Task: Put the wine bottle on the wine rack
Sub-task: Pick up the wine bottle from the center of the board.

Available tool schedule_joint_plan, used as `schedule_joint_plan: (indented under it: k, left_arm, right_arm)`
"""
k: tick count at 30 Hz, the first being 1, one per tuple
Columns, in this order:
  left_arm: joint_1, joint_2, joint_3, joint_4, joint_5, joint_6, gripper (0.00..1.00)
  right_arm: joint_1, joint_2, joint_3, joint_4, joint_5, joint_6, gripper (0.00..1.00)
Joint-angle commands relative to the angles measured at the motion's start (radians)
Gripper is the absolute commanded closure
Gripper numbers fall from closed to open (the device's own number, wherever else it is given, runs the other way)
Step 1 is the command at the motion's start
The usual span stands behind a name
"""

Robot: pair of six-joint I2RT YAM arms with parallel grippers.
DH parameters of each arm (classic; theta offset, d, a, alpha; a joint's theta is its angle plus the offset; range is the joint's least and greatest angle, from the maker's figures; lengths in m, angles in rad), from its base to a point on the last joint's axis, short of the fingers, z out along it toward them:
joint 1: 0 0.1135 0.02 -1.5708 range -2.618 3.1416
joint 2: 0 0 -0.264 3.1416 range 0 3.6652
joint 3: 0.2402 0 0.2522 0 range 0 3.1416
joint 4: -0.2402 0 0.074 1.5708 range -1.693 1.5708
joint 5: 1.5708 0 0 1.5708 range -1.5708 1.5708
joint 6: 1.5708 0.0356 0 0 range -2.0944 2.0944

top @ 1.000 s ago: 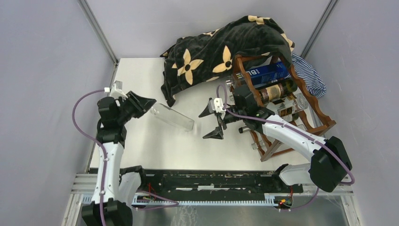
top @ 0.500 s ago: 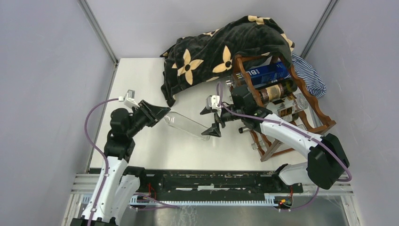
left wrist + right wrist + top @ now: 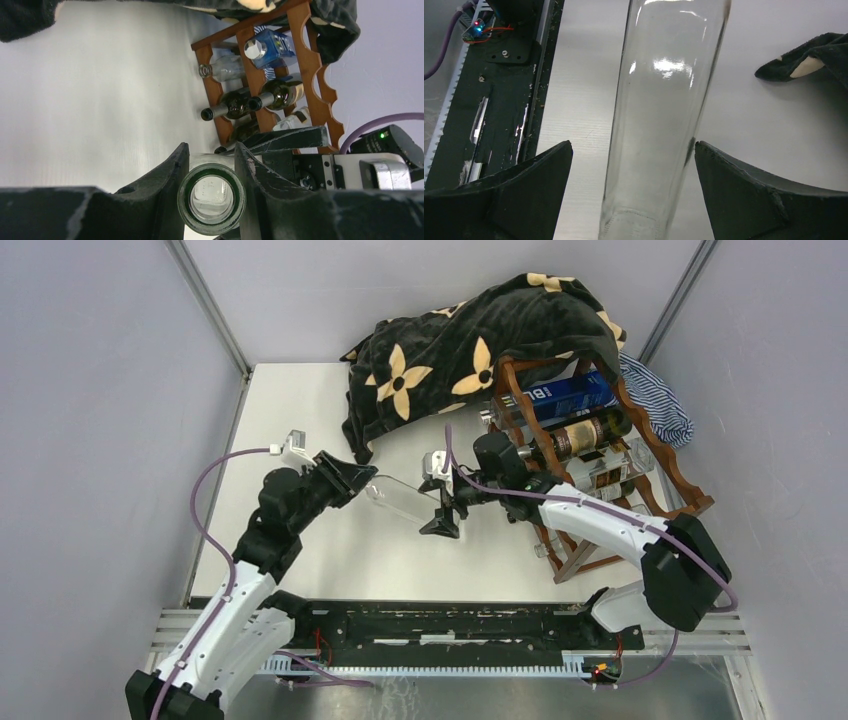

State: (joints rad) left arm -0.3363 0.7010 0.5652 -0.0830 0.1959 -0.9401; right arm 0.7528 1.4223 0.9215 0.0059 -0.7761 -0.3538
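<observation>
A clear glass wine bottle (image 3: 400, 498) hangs roughly level over the table between my two arms. My left gripper (image 3: 358, 483) is shut on its left end; in the left wrist view both fingers press the round glass end (image 3: 212, 197) of the bottle (image 3: 210, 146). My right gripper (image 3: 441, 506) stands open, its fingers straddling the bottle's other end. The right wrist view shows a gap on each side of the glass body (image 3: 664, 115) within the right gripper (image 3: 633, 145). The dark reddish-brown wine rack (image 3: 690, 502) stands at the right, also visible as the rack (image 3: 305, 65).
The rack holds a blue bottle (image 3: 565, 395), a dark bottle (image 3: 590, 430) and other bottles. A black blanket with beige flowers (image 3: 470, 350) drapes over the rack's top and the table's back. A striped cloth (image 3: 655, 405) lies behind the rack. A black rail (image 3: 440, 625) runs along the near edge.
My left arm has carried the bottle to the right, toward the right arm. The right gripper has shifted left, and its open fingers now flank the bottle's end.
</observation>
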Motion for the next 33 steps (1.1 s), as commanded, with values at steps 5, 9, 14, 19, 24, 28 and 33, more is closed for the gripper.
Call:
schedule_joint_plan:
  k: [5, 9, 14, 19, 24, 28, 33]
  left_arm:
    - [-0.058, -0.009, 0.021, 0.141, -0.112, -0.099, 0.98]
    - [-0.074, -0.006, 0.027, 0.144, -0.132, -0.108, 0.98]
    - [-0.09, 0.007, 0.031, 0.165, -0.132, -0.119, 0.98]
    - [-0.1, 0.026, 0.04, 0.173, -0.125, -0.126, 0.98]
    - [-0.104, 0.026, 0.044, 0.173, -0.125, -0.126, 0.98]
    - [-0.104, 0.028, 0.042, 0.173, -0.122, -0.125, 0.98]
    - [-0.104, 0.03, 0.046, 0.173, -0.122, -0.127, 0.98]
  right_arm:
    - [0.048, 0.027, 0.019, 0.031, 0.135, 0.036, 0.02]
    - [0.054, 0.027, 0.01, 0.047, 0.169, 0.037, 0.02]
    - [0.055, 0.029, -0.001, 0.061, 0.185, 0.032, 0.02]
    - [0.054, 0.031, -0.007, 0.069, 0.196, 0.024, 0.02]
    - [0.054, 0.036, -0.009, 0.071, 0.209, 0.013, 0.06]
    - [0.054, 0.041, -0.006, 0.066, 0.208, 0.001, 0.15]
    - [0.055, 0.054, 0.0, 0.057, 0.203, -0.007, 0.31]
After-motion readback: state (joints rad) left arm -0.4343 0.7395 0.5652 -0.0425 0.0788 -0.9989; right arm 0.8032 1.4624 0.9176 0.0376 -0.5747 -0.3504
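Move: Just off the right hand's open fingertips, the clear wine bottle hangs by its neck in the left grip: its middle is about 4 cm left, 1 cm ahead and 3 cm lower. From the left hand, that middle lies some 7 cm right, 5 cm back and 5 cm below. The wine rack stands roughly 30 cm right of the right hand and 6 cm ahead, about 8 cm lower; the blanket corner is 15 cm left, 8 cm ahead and 15 cm lower. Sinking about 2 cm and then easing some 2 cm forward, the right hand brings its open fingers around the body of the bottle, turning a little clockwise, and only near the end starts to close them, to about three-quarters open. The left hand keeps its pinch on the neck and carries the bottle about 1.5 cm right, towards the right hand. ##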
